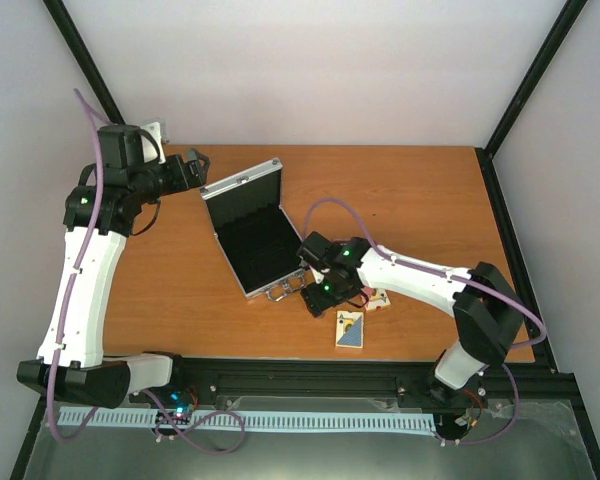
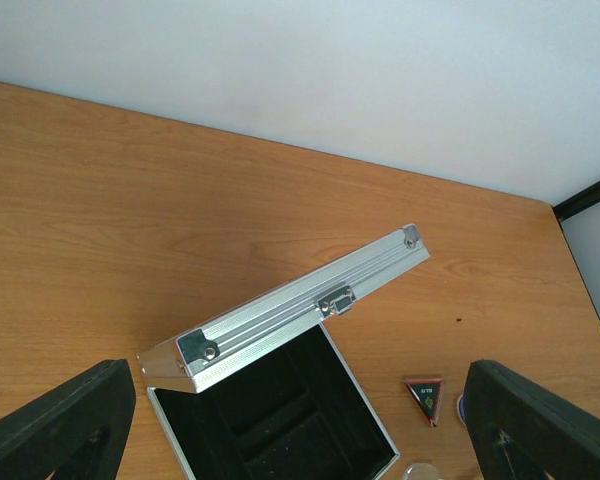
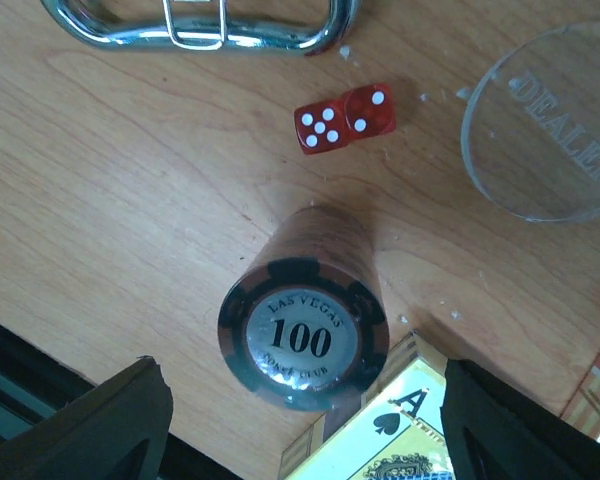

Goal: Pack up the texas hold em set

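Note:
The silver ribbed case (image 1: 242, 181) stands open at mid table, its black lining (image 1: 258, 243) showing. My left gripper (image 1: 198, 162) is open and empty behind the lid's far left corner. In the left wrist view the lid (image 2: 300, 304) sits between its fingers (image 2: 65, 420). My right gripper (image 1: 318, 297) is open over the dark chip stack (image 3: 305, 335), which stands upright between the fingers (image 3: 85, 430) and clear of them. Two red dice (image 3: 345, 118), the clear dealer disc (image 3: 545, 120) and the blue-yellow card pack (image 1: 350, 330) lie close by. The red pack (image 1: 378, 298) is partly hidden.
The case's chrome handle (image 3: 200, 25) lies just beyond the dice. The card pack (image 3: 400, 440) lies just off the chip stack's near side. The table's front edge (image 1: 380, 362) and a black rail run close in front of the right gripper. A black frame post (image 1: 530, 75) rises at the right.

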`<state>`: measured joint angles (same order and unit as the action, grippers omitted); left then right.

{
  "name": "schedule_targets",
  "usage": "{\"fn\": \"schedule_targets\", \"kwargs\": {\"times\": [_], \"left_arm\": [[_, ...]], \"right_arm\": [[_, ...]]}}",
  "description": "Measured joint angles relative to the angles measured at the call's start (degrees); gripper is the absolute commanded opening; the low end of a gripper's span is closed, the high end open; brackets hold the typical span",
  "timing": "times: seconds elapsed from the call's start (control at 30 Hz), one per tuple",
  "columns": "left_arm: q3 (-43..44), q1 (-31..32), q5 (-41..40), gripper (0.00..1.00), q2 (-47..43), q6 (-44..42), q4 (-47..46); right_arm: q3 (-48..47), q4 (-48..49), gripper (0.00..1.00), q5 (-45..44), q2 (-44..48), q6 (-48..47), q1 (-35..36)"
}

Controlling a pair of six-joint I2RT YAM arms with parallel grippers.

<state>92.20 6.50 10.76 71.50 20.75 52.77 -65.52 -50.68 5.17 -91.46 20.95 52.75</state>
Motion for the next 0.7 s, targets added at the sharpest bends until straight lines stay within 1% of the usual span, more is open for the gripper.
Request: {"fn": "schedule_targets", "kwargs": {"times": [0.27,0.33,0.43,0.7], "left_arm": [[0.00,0.00,0.00,0.93,0.00,0.02,0.02],[0.00,0.00,0.00,0.93,0.00,0.02,0.02],[-0.02,0.00,0.00,0.93,0.00,0.02,0.02],[-0.79,0.00,-0.04,0.93,0.00,0.02,0.09]], "right_arm": [[-0.59,0.13,0.71,-0.02,-4.17,-0.37,0.46],[-1.22,0.11,0.66,-0.07,-4.76,-0.52,0.55],[-1.97,0.24,0.55,-0.11,-5.27,-1.01,0.59],[-2.08,0.35,0.53,0.04,-6.25,-1.38,0.61]]}}
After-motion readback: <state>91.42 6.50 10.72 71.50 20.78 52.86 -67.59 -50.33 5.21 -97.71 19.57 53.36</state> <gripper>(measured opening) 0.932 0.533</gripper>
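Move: The chip stack stands almost under my right hand, about 1 cm ahead and 1 cm left, its middle some 5 cm down. From the stack, the two red dice lie about 4 cm farther out and 2 cm left, the dealer disc 6 cm out and 4 cm right, the blue-yellow card box 4 cm nearer me and 7 cm right. From my left hand the stack is about 15 cm back, 27 cm right and 34 cm below. I sink my right hand, fingers still pointing down, about 2 cm over the standing chip stack, then ease it roughly 1 cm left to centre on it. As it settles I draw the fingers in from about three quarters open to half open, until they straddle the top chips closely; a firm pinch can't be seen yet. ##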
